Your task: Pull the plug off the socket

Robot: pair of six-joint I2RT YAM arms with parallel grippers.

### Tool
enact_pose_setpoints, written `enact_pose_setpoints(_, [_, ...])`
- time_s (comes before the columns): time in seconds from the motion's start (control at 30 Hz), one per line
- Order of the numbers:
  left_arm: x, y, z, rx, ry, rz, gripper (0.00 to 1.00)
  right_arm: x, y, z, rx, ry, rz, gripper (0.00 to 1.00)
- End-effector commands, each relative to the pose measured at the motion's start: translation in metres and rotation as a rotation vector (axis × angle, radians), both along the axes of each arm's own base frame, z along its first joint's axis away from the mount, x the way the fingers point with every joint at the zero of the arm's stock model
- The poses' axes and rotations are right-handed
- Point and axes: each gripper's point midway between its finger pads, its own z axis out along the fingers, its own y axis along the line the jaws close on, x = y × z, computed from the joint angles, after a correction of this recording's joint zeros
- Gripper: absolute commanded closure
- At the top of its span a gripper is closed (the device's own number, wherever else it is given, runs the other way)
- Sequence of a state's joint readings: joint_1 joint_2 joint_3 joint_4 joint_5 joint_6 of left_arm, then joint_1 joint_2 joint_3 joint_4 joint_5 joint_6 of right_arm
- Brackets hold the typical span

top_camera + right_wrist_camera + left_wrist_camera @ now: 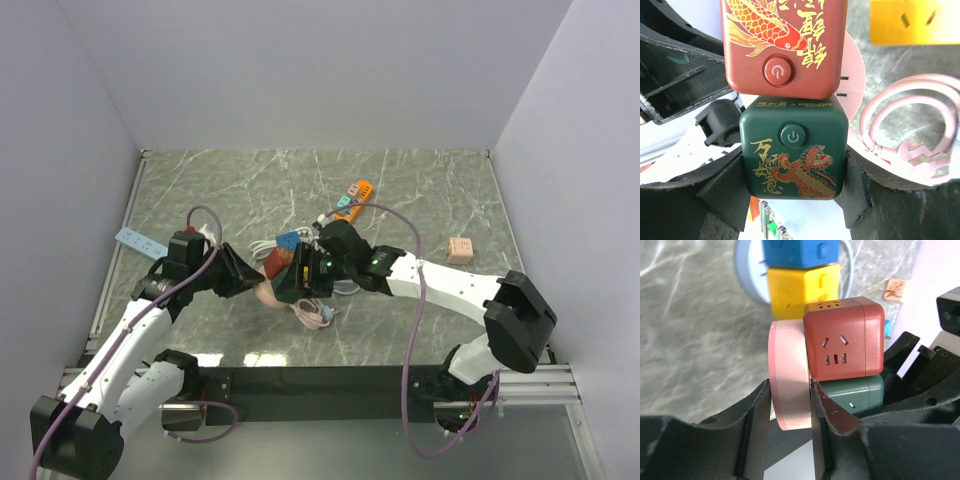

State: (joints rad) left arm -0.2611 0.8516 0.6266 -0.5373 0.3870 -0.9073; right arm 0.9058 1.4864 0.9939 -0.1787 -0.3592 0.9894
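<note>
A flat round pink socket disc (787, 380) is clamped edge-on by my left gripper (790, 410), which is shut on it. Against the disc's face sit a red cube socket (842, 342) and, under it, a green cube plug block (852, 392). In the right wrist view the green cube (794, 150), with a power button and a dragon print, fills my right gripper (794, 175), both fingers pressed to its sides. The red cube (785, 45) rests on top of it, with the pink disc (852, 75) behind. From above, both grippers meet at the cluster (277, 268).
A coiled pink cable (905, 120) ending in a plug (922, 160) lies beside the cluster. Yellow (802, 287) and blue (800, 251) cubes sit just beyond. An orange strip (352, 200), a blue strip (140, 241) and a beige cube (459, 249) lie further off.
</note>
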Motion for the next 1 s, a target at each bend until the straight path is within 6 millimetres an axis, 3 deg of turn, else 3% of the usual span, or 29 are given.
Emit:
enact_pose_setpoints(0.0, [0.006,0.024,-0.024,0.144,0.029,0.047,0.99,0.023,-0.014,0.054,0.124,-0.111,-0.037,1.00])
enact_pose_setpoints(0.1, [0.013,0.021,-0.023,0.138,0.031,0.043,0.99,0.025,0.000,0.049,0.103,-0.108,-0.022,1.00])
enact_pose_setpoints(0.13, [0.015,0.020,-0.025,0.139,0.040,0.041,0.99,0.014,0.011,0.046,0.080,-0.115,0.014,1.00])
enact_pose_setpoints(0.17, [0.018,0.019,-0.024,0.139,0.037,0.041,0.99,0.011,0.015,0.025,0.000,-0.088,0.024,1.00])
enact_pose_setpoints(0.2, [0.021,0.019,-0.024,0.144,0.043,0.040,0.99,0.016,0.028,0.036,-0.021,-0.141,0.022,1.00])
enact_pose_setpoints(0.23, [0.022,0.018,-0.023,0.148,0.043,0.039,0.99,0.014,0.035,0.031,-0.057,-0.145,0.035,1.00])
enact_pose_setpoints(0.27, [0.024,0.019,-0.023,0.159,0.043,0.041,0.99,-0.001,0.042,0.007,-0.146,-0.112,0.079,1.00])
enact_pose_setpoints(0.3, [0.025,0.019,-0.021,0.163,0.041,0.040,0.99,0.002,0.053,0.017,-0.148,-0.136,0.084,1.00])
enact_pose_setpoints(0.33, [0.026,0.018,-0.022,0.168,0.047,0.037,0.99,0.005,0.056,0.006,-0.197,-0.147,0.077,1.00])
enact_pose_setpoints(0.4, [0.026,0.020,-0.022,0.179,0.050,0.044,0.99,0.003,0.058,0.005,-0.218,-0.149,0.080,1.00])
enact_pose_setpoints(0.53, [0.022,0.022,-0.026,0.183,0.056,0.060,0.99,0.015,0.037,0.009,-0.279,-0.199,0.029,1.00])
enact_pose_setpoints(0.57, [0.021,0.023,-0.027,0.181,0.060,0.065,0.99,0.013,0.042,0.031,-0.181,-0.216,0.050,1.00])
enact_pose_setpoints(0.6, [0.018,0.023,-0.030,0.182,0.066,0.066,0.99,0.017,0.027,0.016,-0.158,-0.171,0.037,1.00])
enact_pose_setpoints(0.67, [0.015,0.024,-0.031,0.178,0.069,0.071,0.99,0.015,0.024,0.054,0.091,-0.155,0.062,1.00])
enact_pose_setpoints(0.7, [0.014,0.024,-0.031,0.178,0.064,0.071,0.99,0.022,0.003,0.033,0.095,-0.090,0.014,1.00])
enact_pose_setpoints(0.73, [0.014,0.025,-0.031,0.179,0.066,0.076,0.99,0.025,-0.006,0.041,0.129,-0.100,0.000,1.00])
enact_pose_setpoints(0.87, [0.013,0.025,-0.029,0.174,0.058,0.076,0.99,0.025,-0.023,0.037,0.166,-0.069,0.028,1.00])
enact_pose_setpoints(0.97, [0.013,0.025,-0.028,0.176,0.062,0.074,0.99,0.030,-0.036,0.028,0.074,-0.070,-0.004,1.00])
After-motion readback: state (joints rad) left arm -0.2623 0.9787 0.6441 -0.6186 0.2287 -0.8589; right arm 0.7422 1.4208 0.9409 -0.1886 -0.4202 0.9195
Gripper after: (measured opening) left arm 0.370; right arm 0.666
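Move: My right fingers still hold the green plug, which is plugged into the pink round socket about 4 cm to its left and 2 cm lower. The red plug, on the same socket, is 5 cm ahead and 2 cm left of that hand. Nearer table level, about 8 cm down, the yellow plug lies 5 cm ahead and 1 cm right. My left hand grips the socket's rim; the green plug lies some 6 cm to its right and 1 cm back. After a tiny lift, both my hands sink about 4 cm and swing left with their fingertips tipping down, the right rocking the green plug nearly 20 degrees. Then my right hand reverses, tilts back and pulls swiftly right about 8 cm, rising and drifting forward away from the pink socket, grip kept. My left hand holds the socket low against the pull. ##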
